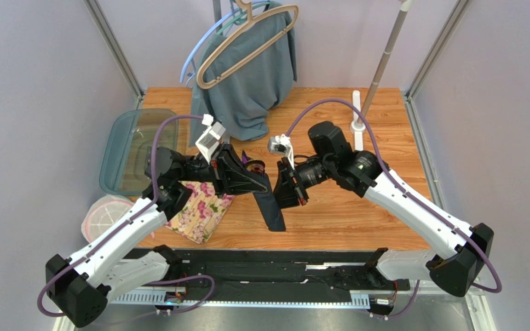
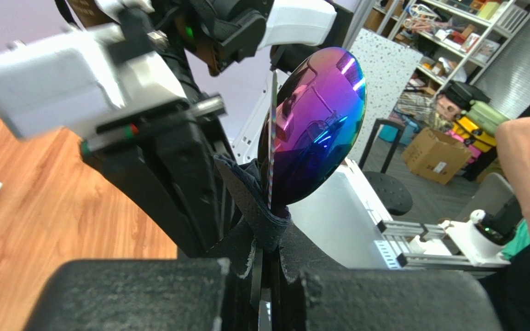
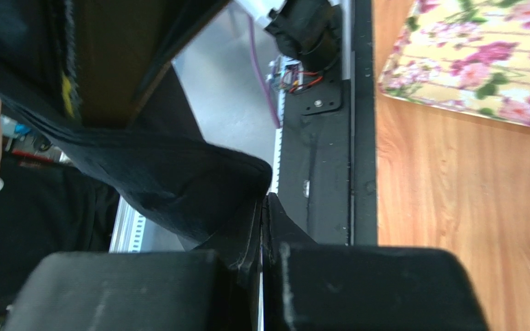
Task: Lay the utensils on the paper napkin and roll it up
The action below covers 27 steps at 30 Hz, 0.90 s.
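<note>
Both arms meet above the middle of the table with the black paper napkin (image 1: 273, 210) between them, and a loose fold of it hangs down. My left gripper (image 1: 263, 181) is shut on the napkin (image 2: 259, 207) where it wraps the utensils' handles. The iridescent spoon (image 2: 319, 124) sticks up out of that wrap, and a bit of rainbow metal (image 1: 252, 164) shows beside the left fingers from above. My right gripper (image 1: 287, 185) faces it, shut on a pinched edge of the napkin (image 3: 157, 176). Another thin utensil sticks up beside the spoon.
The floral mat (image 1: 202, 207) lies under the left arm, also seen as the floral mat (image 3: 475, 55). A clear teal container (image 1: 133, 148) and a round pink-and-white mat are at the left. A grey-teal garment on hangers (image 1: 250, 76) hangs at the back, with a white bar (image 1: 357, 124) to its right.
</note>
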Tool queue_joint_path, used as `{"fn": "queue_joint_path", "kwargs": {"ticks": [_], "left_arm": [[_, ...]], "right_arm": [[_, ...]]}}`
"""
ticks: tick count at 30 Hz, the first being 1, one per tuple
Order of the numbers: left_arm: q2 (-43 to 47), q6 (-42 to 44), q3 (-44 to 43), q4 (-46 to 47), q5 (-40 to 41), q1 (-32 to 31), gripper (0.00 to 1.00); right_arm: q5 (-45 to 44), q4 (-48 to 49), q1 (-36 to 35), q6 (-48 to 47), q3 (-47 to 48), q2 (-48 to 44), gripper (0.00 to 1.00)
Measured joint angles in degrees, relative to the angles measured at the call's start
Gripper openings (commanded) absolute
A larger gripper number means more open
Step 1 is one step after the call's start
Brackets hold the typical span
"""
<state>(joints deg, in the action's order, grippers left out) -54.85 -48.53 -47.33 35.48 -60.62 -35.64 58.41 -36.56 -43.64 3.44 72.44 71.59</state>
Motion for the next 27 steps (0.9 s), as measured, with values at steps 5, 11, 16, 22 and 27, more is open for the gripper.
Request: {"fn": "queue_joint_path", "kwargs": {"ticks": [5,11,16,22,27], "left_arm": [[-1.18,-1.88,0.0,0.35,-0.35,-0.46,0.0],[-1.18,-2.49,0.0,0.66,-0.31,-0.5,0.0],[-0.63,-1.79,0.02,-1.66,1.49,-0.24,0.0],[0.13,4.52,-0.13,-14.93,9.97,2.49,0.0],[-1.88,10.43,-1.62,-28.26,19.19,3.06,0.0]], "right_arm": [[0.72,3.63,-3.41,0.9,-1.84,0.0,0.0],[1.75,7.28,-3.87,2.86,-2.95,0.0,0.12],[0.5,5.81,-1.51,2.12,-3.04,-0.13,0.31],[-9.51,-3.98,10.14,-0.61,0.39,-0.59,0.48],[-24.48,-9.64,18.64,-1.33,4.04,-1.9,0.67]]}}
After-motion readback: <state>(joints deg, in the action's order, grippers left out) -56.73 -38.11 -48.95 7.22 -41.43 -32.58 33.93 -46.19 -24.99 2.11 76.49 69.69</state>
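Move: Pinched in the right fingers is the loose edge of the dark napkin; the middle of the napkin roll lies about 2 cm to this hand's left, about level fore and aft and some 6 cm higher. The spoon head poking out of the roll is about 9 cm ahead, 5 cm left and 10 cm above it. From the left hand, which grips the roll, the roll's middle is 3 cm back, straight behind and 3 cm lower, the spoon head 6 cm ahead, 3 cm left and slightly higher. Drawing the napkin's edge about 2 cm back and slightly left against the roll, the right hand pauses, then opens and lets go, swinging off forward some 15 cm and 10 cm to its right while turning about 40 degrees clockwise. The left hand keeps its pinch on the roll, nearly still at first, then carries it about 9 cm forward and 7 cm down, turning counter-clockwise. ##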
